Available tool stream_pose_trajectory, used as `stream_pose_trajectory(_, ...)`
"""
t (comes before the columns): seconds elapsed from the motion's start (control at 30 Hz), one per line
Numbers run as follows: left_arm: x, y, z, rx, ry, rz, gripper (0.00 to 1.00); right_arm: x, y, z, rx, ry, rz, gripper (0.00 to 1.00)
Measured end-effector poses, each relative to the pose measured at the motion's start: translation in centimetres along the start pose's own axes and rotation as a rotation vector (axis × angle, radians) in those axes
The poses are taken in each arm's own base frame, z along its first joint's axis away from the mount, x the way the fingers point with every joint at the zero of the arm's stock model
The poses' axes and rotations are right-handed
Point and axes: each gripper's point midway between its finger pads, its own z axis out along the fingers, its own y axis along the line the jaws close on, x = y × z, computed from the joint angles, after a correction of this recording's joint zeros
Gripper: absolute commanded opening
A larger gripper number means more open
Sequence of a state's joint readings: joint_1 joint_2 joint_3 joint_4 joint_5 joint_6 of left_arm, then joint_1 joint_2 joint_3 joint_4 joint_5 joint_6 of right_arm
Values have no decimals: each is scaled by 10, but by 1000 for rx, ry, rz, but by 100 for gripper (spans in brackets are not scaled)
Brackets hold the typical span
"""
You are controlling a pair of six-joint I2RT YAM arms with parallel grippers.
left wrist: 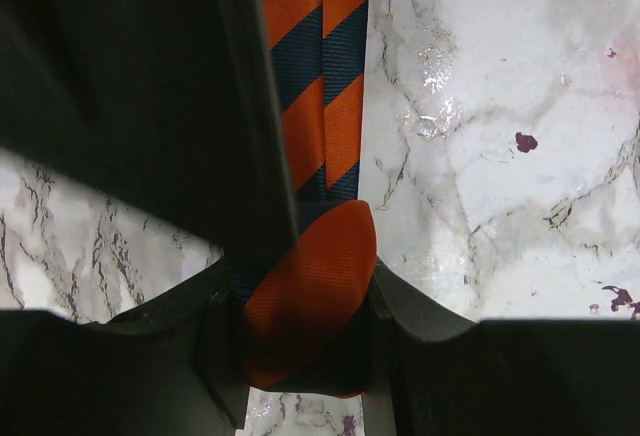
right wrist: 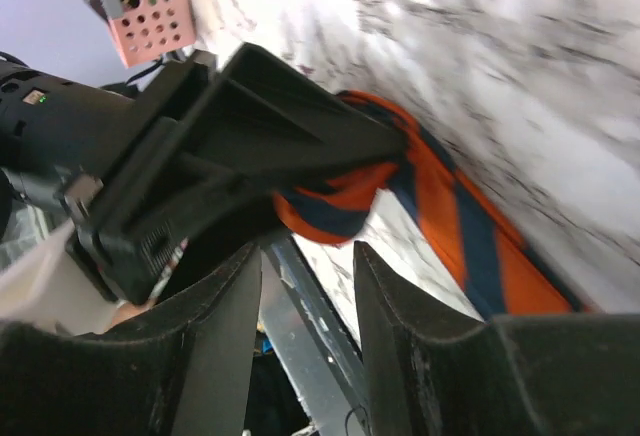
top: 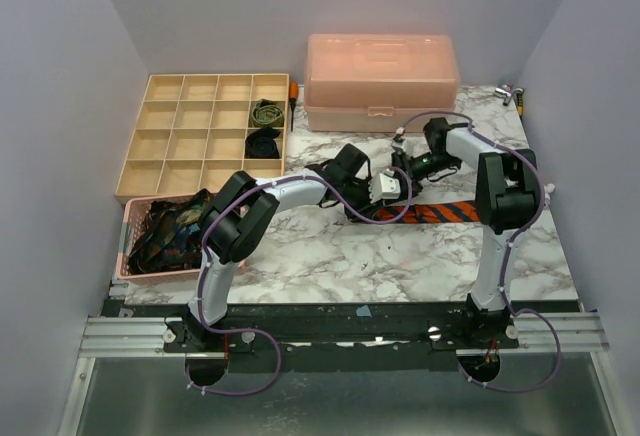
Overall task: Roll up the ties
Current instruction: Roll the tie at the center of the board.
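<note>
An orange-and-navy striped tie (top: 450,213) lies flat across the marble table right of centre. Its left end is wound into a small roll (left wrist: 315,276), and my left gripper (left wrist: 305,316) is shut on that roll, with the strip (left wrist: 320,76) running away from the jaws. In the right wrist view the left gripper (right wrist: 250,146) holds the roll (right wrist: 335,206) just above my right gripper (right wrist: 305,291), which stands open with nothing between its fingers. From above, the left gripper (top: 385,188) and right gripper (top: 402,168) meet at the tie's end.
A tan compartment organizer (top: 180,141) at the back left holds an olive rolled tie (top: 267,112) and a dark rolled tie (top: 263,142). A pink perforated basket (top: 128,256) of loose ties sits in front of it. A pink lidded box (top: 380,81) stands at the back.
</note>
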State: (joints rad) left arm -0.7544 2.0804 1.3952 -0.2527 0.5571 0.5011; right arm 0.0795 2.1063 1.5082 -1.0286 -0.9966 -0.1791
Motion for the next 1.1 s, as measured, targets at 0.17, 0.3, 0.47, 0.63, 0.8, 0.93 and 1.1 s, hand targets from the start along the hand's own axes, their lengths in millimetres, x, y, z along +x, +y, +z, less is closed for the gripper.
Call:
stream_pose_trajectory(0.17,1,0,0,2,3,-2,0,6,20,34,-67,49,-9,45)
stream_pose_trajectory(0.3,2,-1,-1,4,9,-6,0,10,15,40,-78,44,18,45)
stream_pose_trajectory(0.47,2,-1,-1,4,9,-1,0,24,3,46,-67,59,60,45)
stream_pose_trajectory(0.63,2,-1,-1,4,11,4,0,23,2,47,-72,43,64,40)
stream_pose_trajectory(0.8,2,-1,-1,4,11,4,0,21,3,48,-77,43,69,32)
stream_pose_trajectory(0.93,2,-1,-1,5,12,6,0,22,2,50,-93,48,81,1)
stream_pose_trajectory(1.1,3,-1,-1,7,14,11,18,23,-2,51,-100,52,100,0)
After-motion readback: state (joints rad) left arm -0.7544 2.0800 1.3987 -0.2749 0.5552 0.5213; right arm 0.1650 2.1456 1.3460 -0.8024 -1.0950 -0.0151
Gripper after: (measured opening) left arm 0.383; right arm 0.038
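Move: The tie's rolled-up end is some 5 cm to the left of the right fingers, about 3 cm nearer the base and roughly 5 cm lower. The tie's flat tail runs off to the right of the roll, its middle about 8 cm right, 3 cm back and 7 cm below the right hand. The pink box sits about 22 cm ahead and 5 cm left. In the left hand the rolled end is already right between the fingers, level with them. Leftward first, about 4 cm towards the roll, then down and back towards the base some 3 cm each way, the right hand comes in to the left fingers with its pads still half open. There it pauses and shuts them nearly fully, pinching a fold of the rolled tie. The left hand stays put and keeps its hold on the roll. ##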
